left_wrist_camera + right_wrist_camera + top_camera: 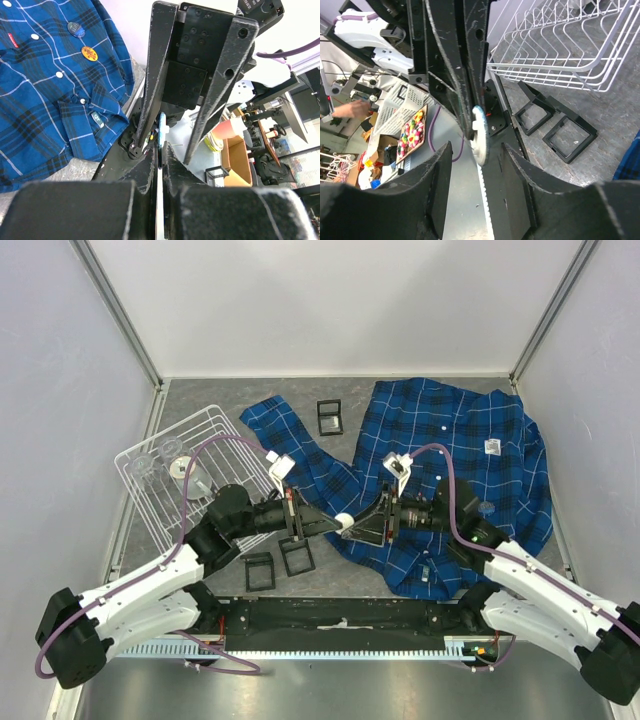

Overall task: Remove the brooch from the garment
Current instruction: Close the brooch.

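Note:
The brooch (480,135), a small white disc with a blue face, hangs in the air between the two arms, edge-on (161,131) in the left wrist view. My left gripper (335,523) is shut on it, fingertips (462,95) pinching its upper edge. My right gripper (476,152) stands open around the disc without touching it, its fingers (220,85) spread to either side. The garment (450,460), a blue plaid shirt (45,90), lies spread on the table behind and to the right of the meeting point.
A white wire rack (190,480) stands at the left. Black square frames lie near it (296,555), (259,571) and at the back (329,417). Two round badges (74,28), (89,53) sit pinned on the shirt front.

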Available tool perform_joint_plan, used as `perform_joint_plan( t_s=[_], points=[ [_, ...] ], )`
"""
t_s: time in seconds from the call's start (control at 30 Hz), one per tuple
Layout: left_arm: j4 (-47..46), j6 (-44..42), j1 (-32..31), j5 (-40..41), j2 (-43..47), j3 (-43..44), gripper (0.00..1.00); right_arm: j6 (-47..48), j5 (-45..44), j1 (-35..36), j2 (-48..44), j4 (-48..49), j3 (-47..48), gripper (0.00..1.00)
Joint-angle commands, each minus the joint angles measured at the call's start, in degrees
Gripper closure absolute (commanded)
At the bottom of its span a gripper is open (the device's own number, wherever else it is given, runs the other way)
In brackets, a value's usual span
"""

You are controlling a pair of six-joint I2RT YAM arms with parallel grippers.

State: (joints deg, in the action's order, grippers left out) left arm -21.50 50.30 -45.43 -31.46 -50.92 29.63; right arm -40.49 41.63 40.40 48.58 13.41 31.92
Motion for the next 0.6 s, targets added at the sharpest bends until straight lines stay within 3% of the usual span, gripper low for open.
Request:
perform_joint_plan(
  t_s=[0.0,0.2,0.57],
  points=[
    [-1.0,2.5,0.2,1.1,0.6,1.2,0.98,0.9,-2.0,0.6,0.7,3.4,1.4,0.54],
    [-0.8,2.6,0.2,1.2,1.1,1.0,0.98,0.2,-4.6,1.0,0.6,3.5,1.7,0.66],
    [0.7,1.0,0.2,2.5,2.8,0.6,0.98,-5.7,-11.8,1.3,-2.4,6.9,-2.2,0.76]
  ],
)
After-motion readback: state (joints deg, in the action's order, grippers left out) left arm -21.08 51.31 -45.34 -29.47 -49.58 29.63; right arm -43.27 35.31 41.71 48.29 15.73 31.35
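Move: The brooch is already pinched at the tips of my left hand, only about 1 cm to the right of that hand point. From my right hand it lies some 2 cm to the left and 1 cm ahead, at about the same height. Well below, about 24 cm down on the table, the nearer black frame lies around 11 cm to the left and 1 cm back, the other black frame about 19 cm left and 5 cm back. I bring my right fingers together from either side of the brooch's near-side edge, closing them from about half open to a quarter, while that hand eases about 1 cm forward, dips slightly, then rises, its fingers swinging some 5 degrees clockwise. My left hand keeps its pinch on the brooch and drifts up and forward by about half a centimetre. ##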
